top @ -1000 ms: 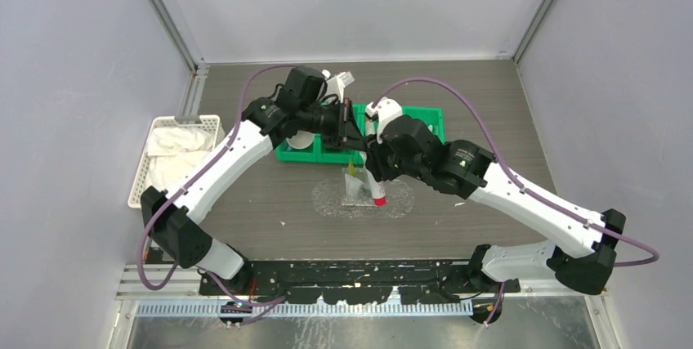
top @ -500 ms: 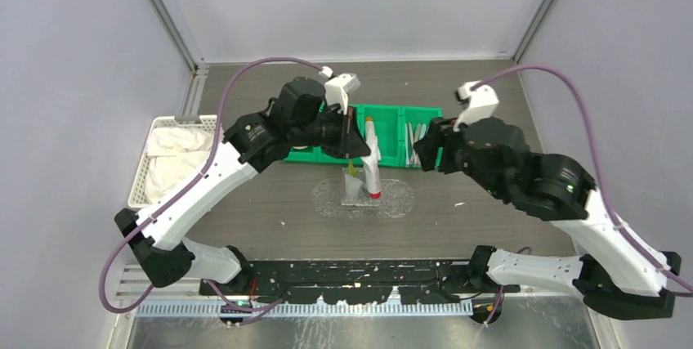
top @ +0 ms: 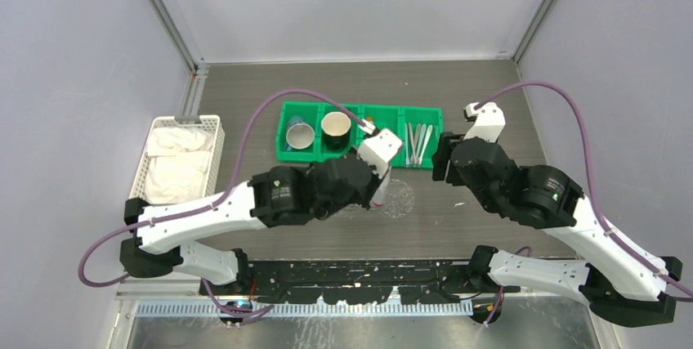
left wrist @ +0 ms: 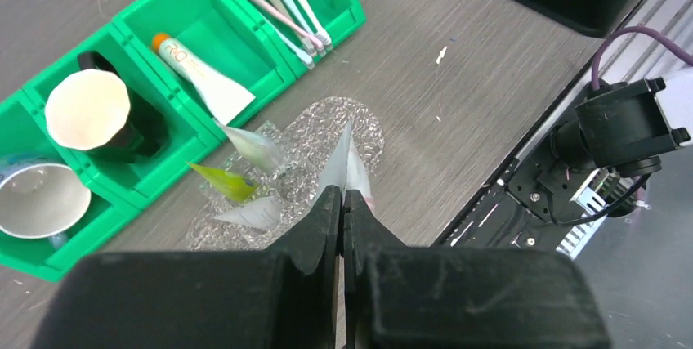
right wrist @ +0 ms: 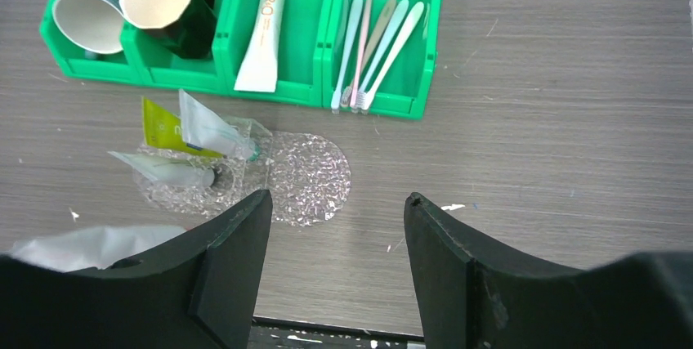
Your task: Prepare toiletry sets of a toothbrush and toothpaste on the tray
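Observation:
The glittery clear tray (top: 401,199) lies in front of the green bin. On its left end lie a yellow-green packet (right wrist: 161,128), a clear-wrapped slim item (right wrist: 211,131) and a small white tube (right wrist: 166,172). My left gripper (left wrist: 342,194) is shut on the flat end of a white toothpaste tube (left wrist: 346,161), which hangs over the tray's near edge. That tube (top: 381,193) shows a red cap in the top view. My right gripper (right wrist: 335,202) is open and holds nothing, above bare table to the right of the tray (right wrist: 307,174).
The green four-compartment bin (top: 360,112) holds two cups (top: 336,126), an orange-capped toothpaste tube (right wrist: 262,38) and several toothbrushes (right wrist: 374,46). A white mesh basket (top: 148,163) with cloth stands at the left. The black base rail runs along the near edge.
My right gripper has let go of the tube, opened and pulled back to the right. My left arm has moved toward the near edge, keeping the white tube over the tray.

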`<action>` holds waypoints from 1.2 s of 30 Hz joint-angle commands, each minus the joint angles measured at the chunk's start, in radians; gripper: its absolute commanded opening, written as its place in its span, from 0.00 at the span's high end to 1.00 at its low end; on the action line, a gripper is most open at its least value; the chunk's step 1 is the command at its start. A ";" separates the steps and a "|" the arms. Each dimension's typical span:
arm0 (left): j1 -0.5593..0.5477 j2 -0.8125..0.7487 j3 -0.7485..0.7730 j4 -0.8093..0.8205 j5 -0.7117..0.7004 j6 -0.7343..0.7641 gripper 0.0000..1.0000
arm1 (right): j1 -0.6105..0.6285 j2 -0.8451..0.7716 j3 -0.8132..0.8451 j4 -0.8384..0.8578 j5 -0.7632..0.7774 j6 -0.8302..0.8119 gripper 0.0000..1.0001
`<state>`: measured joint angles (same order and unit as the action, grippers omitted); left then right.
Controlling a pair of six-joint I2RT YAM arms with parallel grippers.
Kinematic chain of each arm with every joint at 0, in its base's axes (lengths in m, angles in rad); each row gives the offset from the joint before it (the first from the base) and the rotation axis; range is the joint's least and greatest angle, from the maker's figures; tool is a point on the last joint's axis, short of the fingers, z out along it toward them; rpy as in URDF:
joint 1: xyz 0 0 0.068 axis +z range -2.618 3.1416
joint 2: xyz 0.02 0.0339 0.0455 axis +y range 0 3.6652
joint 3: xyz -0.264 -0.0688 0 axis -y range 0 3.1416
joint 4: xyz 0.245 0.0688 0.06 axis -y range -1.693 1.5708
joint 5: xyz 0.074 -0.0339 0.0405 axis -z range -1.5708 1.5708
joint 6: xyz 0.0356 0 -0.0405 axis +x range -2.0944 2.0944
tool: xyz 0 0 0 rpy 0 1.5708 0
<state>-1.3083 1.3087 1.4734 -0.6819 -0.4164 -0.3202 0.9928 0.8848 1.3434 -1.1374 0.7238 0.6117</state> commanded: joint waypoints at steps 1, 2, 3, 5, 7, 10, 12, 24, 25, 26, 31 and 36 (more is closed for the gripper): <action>-0.100 -0.033 -0.060 0.214 -0.278 0.100 0.99 | -0.001 -0.011 -0.033 0.036 0.013 0.040 0.34; -0.105 -0.045 -0.081 0.241 -0.286 0.101 0.99 | -0.001 -0.011 -0.040 0.038 0.010 0.041 0.34; -0.106 -0.053 -0.100 0.262 -0.291 0.102 0.99 | -0.001 -0.011 -0.046 0.039 0.010 0.042 0.34; -0.107 -0.062 -0.143 0.294 -0.297 0.109 0.99 | -0.001 -0.016 -0.059 0.049 -0.002 0.040 0.34; -0.108 -0.072 -0.191 0.346 -0.306 0.126 0.99 | -0.002 -0.019 -0.072 0.055 -0.003 0.043 0.34; -0.108 -0.076 -0.236 0.392 -0.343 0.149 0.99 | -0.002 -0.022 -0.096 0.072 -0.008 0.043 0.34; -0.104 -0.068 -0.235 0.389 -0.370 0.157 0.99 | -0.002 -0.017 -0.106 0.081 -0.015 0.040 0.34; 0.021 -0.044 -0.289 0.405 -0.222 0.089 0.99 | -0.002 0.002 -0.153 0.127 -0.040 0.032 0.34; 0.028 -0.040 -0.295 0.412 -0.216 0.088 0.99 | -0.004 0.002 -0.155 0.129 -0.039 0.031 0.34; 0.035 -0.037 -0.297 0.414 -0.208 0.085 0.99 | -0.005 0.002 -0.159 0.129 -0.040 0.030 0.34; 0.051 -0.030 -0.318 0.434 -0.182 0.074 0.99 | -0.013 0.004 -0.179 0.145 -0.051 0.027 0.34; 0.053 -0.032 -0.340 0.451 -0.154 0.065 0.99 | -0.019 0.009 -0.200 0.161 -0.063 0.023 0.34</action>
<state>-1.2602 1.2881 1.1389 -0.3332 -0.5903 -0.2325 0.9821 0.8906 1.1530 -1.0248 0.6647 0.6338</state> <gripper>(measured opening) 0.019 0.661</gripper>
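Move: The red-capped toothpaste is already in my left fingers. Its place, the empty near-right cell of the clear holder, is about 5 cm ahead, 2 cm left and some 26 cm below that hand. The green toothpaste stands 4 cm beyond that cell and 4 cm left of it. The orange-capped tube lies about 26 cm ahead of my left hand and 2 cm left. From my right hand the cell is about 20 cm left, 1 cm ahead and 26 cm below. I ease my left hand about a centimetre back and to the right, then bring the red-capped toothpaste down and forward over the clear holder, ending some 6 cm lower and 5 cm farther out. Its wrist swings about 10 degrees counter-clockwise and its fingertips tip up a little, keeping their hold. My right hand, empty and open, sinks over 5 cm, drifting left towards the holder. ##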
